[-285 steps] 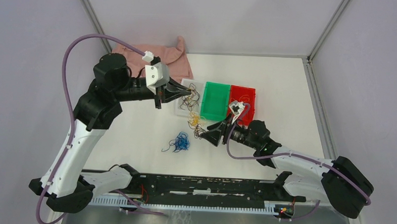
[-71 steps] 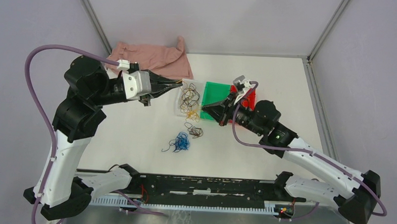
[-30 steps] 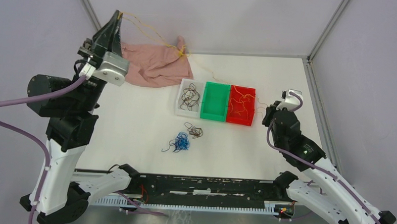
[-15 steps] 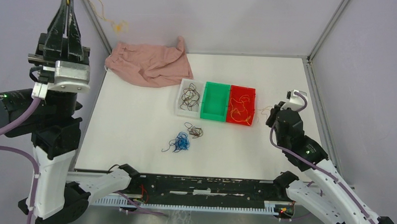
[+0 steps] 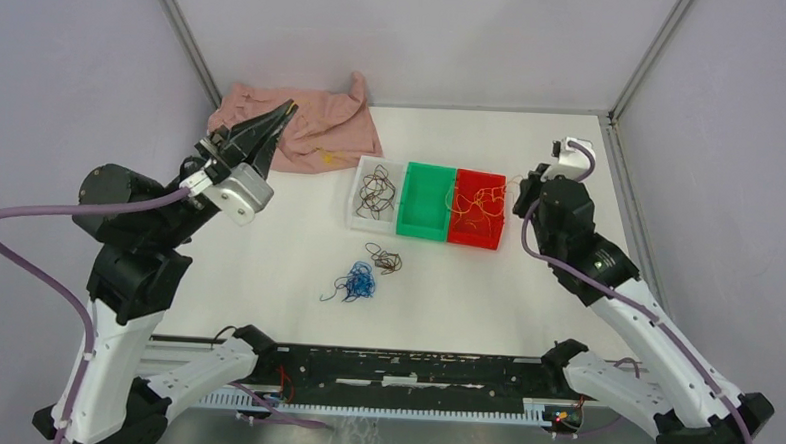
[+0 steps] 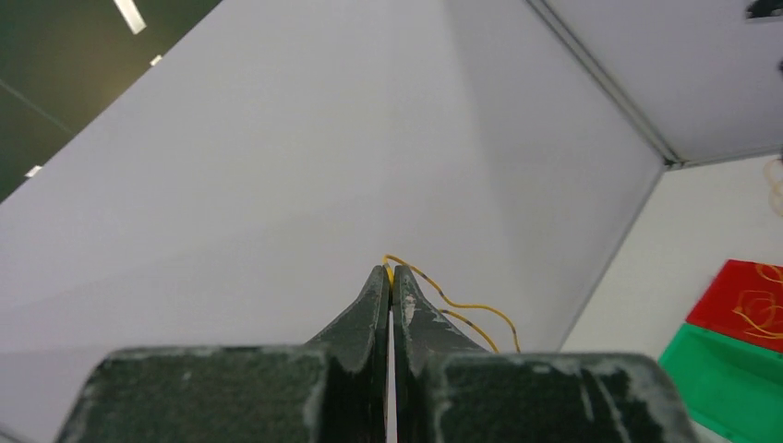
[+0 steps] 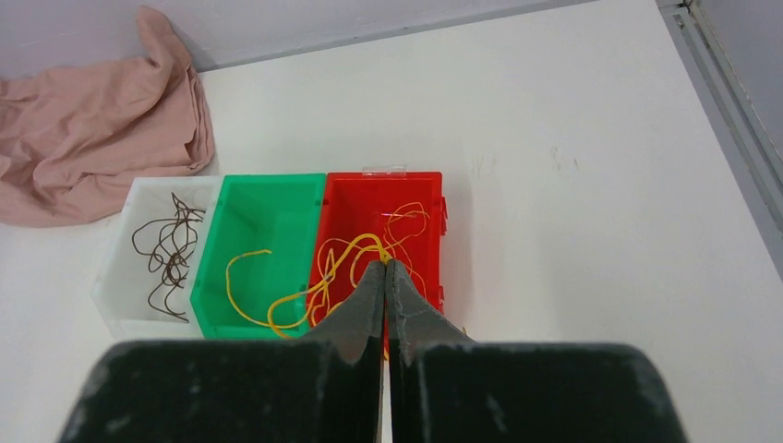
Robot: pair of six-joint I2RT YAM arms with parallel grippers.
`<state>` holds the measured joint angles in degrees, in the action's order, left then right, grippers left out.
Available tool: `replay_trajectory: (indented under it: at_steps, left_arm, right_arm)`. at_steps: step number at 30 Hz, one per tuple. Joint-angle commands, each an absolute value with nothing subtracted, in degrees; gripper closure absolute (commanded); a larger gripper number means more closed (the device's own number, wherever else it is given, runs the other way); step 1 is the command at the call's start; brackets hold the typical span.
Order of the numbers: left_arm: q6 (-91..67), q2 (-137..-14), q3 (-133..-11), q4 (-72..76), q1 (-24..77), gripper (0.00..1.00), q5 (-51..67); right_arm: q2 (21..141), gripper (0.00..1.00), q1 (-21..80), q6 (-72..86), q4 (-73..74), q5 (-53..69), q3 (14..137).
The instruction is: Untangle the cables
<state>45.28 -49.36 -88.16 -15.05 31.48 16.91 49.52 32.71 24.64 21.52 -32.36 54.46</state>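
Observation:
My left gripper (image 5: 288,107) hangs above the pink cloth, shut on a thin yellow-orange cable (image 6: 459,307) pinched at its fingertips (image 6: 390,272). A small yellow bit (image 5: 327,159) shows over the cloth below it. My right gripper (image 7: 384,264) is shut on a yellow cable (image 7: 346,254) that loops down over the red bin (image 7: 434,180) and the green bin (image 7: 277,198). In the top view that gripper (image 5: 519,192) is just right of the red bin (image 5: 473,242). Dark brown cables (image 5: 375,189) lie in the white bin (image 5: 352,220). A blue bunch (image 5: 356,280) and a small brown bunch (image 5: 385,259) lie on the table.
The pink cloth (image 5: 313,128) lies crumpled at the back left corner. The three bins stand side by side mid-table, with the green bin (image 5: 425,203) in the middle. Metal frame rails run along the right table edge (image 5: 634,223).
My left arm has risen to high over the pink cloth, still pinching the yellow strand. My right gripper has moved toward the back, beside the red bin.

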Motion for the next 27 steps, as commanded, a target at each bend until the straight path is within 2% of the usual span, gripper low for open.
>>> replay_trajectory:
  at_steps: [1,14,27]
  left_arm:
    - [40.3,-47.2,-88.3,-19.5,31.4,0.97,25.7]
    - [35.5,-47.0,-88.0,-21.1,31.5,0.97,31.1]
    - [31.9,-47.8,-88.2,-21.2,31.5,0.97,34.8]
  right_arm:
    - [54.6,1.00,31.4,21.4,15.5,-30.8,59.8]
    - [71.8,1.00,25.1,19.3,10.1,-26.6,64.6]
    - [86.4,1.00,24.5,27.0,10.5,-16.8,63.0]
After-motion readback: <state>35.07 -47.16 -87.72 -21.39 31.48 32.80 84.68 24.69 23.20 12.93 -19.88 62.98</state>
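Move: The red bin lies some 12 cm ahead of the right hand, 3 cm to its left and 26 cm below; the right hand already holds a yellow cable. Beside the red bin, the green bin is about 13 cm ahead of the right hand, 14 cm left, and the white bin 14 cm ahead, 24 cm left, both equally low. From the left hand, high up with another yellow cable, the red bin lies about 21 cm ahead, 30 cm right and 56 cm down. The yellow cable in the right hand's shut fingers is carried forward about 11 cm towards the red bin, level at first, then increasingly down by some 12 cm and slightly left as the wrist tips down nearly 20 degrees. The left hand keeps its own yellow cable pinched, easing back about 5 cm, rightward and down while turning clockwise. ##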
